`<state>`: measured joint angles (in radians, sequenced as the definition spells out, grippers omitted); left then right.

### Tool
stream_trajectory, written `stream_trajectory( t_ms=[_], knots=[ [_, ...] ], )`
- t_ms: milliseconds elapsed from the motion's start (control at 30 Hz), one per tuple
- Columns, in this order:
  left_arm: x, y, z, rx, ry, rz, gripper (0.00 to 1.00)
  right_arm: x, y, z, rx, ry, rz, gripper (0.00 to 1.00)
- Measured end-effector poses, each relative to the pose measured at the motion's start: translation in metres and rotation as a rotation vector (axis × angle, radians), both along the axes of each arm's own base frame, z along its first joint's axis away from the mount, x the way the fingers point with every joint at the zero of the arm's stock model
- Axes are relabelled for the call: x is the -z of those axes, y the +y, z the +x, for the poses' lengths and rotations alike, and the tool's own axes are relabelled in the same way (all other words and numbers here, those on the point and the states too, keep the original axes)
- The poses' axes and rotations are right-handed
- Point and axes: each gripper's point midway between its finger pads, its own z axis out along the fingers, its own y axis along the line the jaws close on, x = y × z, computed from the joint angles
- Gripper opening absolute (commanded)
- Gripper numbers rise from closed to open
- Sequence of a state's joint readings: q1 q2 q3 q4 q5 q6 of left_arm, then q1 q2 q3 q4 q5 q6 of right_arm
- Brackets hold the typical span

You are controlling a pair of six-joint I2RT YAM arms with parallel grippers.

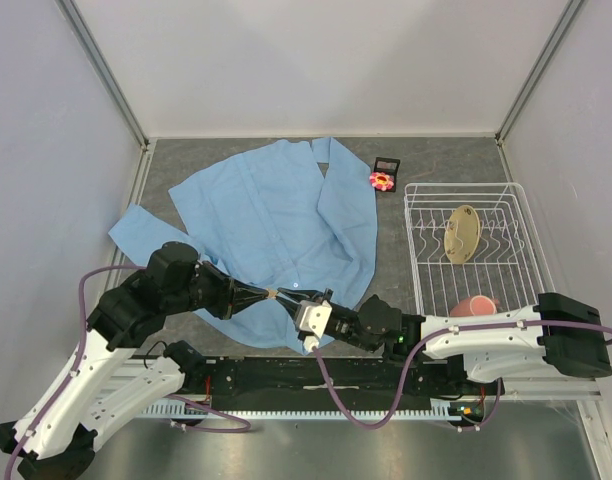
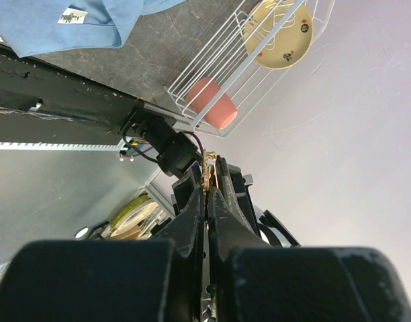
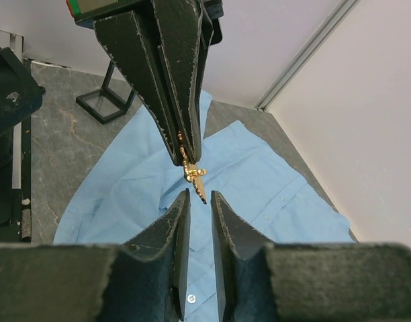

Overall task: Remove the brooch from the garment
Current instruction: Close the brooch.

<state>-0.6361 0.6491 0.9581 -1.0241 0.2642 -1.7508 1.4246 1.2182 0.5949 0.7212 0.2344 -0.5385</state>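
Observation:
The garment (image 1: 266,215) is a light blue shirt spread flat on the grey table; it also shows in the wrist views (image 2: 58,27) (image 3: 259,181). A pink flower lies on the table just off the shirt's right edge, far from both grippers. Over the shirt's near hem my left gripper (image 1: 269,294) (image 2: 211,168) is shut on the brooch, a small gold emblem with a toothed clip (image 3: 192,171) (image 2: 207,176). My right gripper (image 1: 289,299) (image 3: 200,194) faces it tip to tip, jaws a little apart. The clip's end hangs at the gap, touching neither finger.
A white wire rack (image 1: 426,200) (image 2: 212,67) stands at the right, holding a beige plate (image 1: 463,234) (image 2: 281,33) and a pink cup (image 1: 473,305) (image 2: 211,102). A small black stand (image 1: 387,163) (image 3: 105,100) sits behind the pink flower. Enclosure walls close the left, right and back.

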Motion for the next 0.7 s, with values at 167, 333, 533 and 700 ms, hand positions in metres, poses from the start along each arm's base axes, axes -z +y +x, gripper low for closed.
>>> stream_trajectory(
  t_ms=[167,333,533,700],
  knots=[
    [0.0,0.0,0.0,-0.004,0.004,-0.003,0.02,0.0,0.001,0.0,-0.001,-0.001,0.003,0.17],
    [0.002,0.0,0.0,-0.004,0.008,0.0,0.02,0.003,0.002,0.001,0.001,-0.006,-0.009,0.1],
    [0.004,0.001,0.002,-0.01,0.007,0.004,0.07,0.007,0.005,0.002,0.01,-0.005,-0.016,0.0],
    [0.0,0.001,0.009,0.041,-0.129,0.051,0.76,0.009,0.006,0.005,0.029,0.058,0.003,0.0]
  ],
)
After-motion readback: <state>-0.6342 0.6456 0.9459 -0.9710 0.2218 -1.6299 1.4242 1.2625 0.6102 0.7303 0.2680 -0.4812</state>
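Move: The gold brooch is already in the left hand's shut fingers, its middle just past their pads, some 1 cm forward, 1 cm right and 1 cm down. From the right hand point it lies about 2 cm left, 1 cm ahead and 1 cm up, its free end at the mouth of the part-open fingers. The garment's middle is roughly 13 cm ahead of the right hand and 22 cm below; the red-and-white flower lies about 30 cm ahead, 23 cm right and 21 cm below. The brooch's free lower end is taken by the right fingers, which sink about 1 cm, edge slightly left towards the brooch and close until they pinch it. Only after that do the left fingers spring about half open and let go, that hand easing roughly 1 cm forward as its fingers tip up some 5 to 10 degrees. ##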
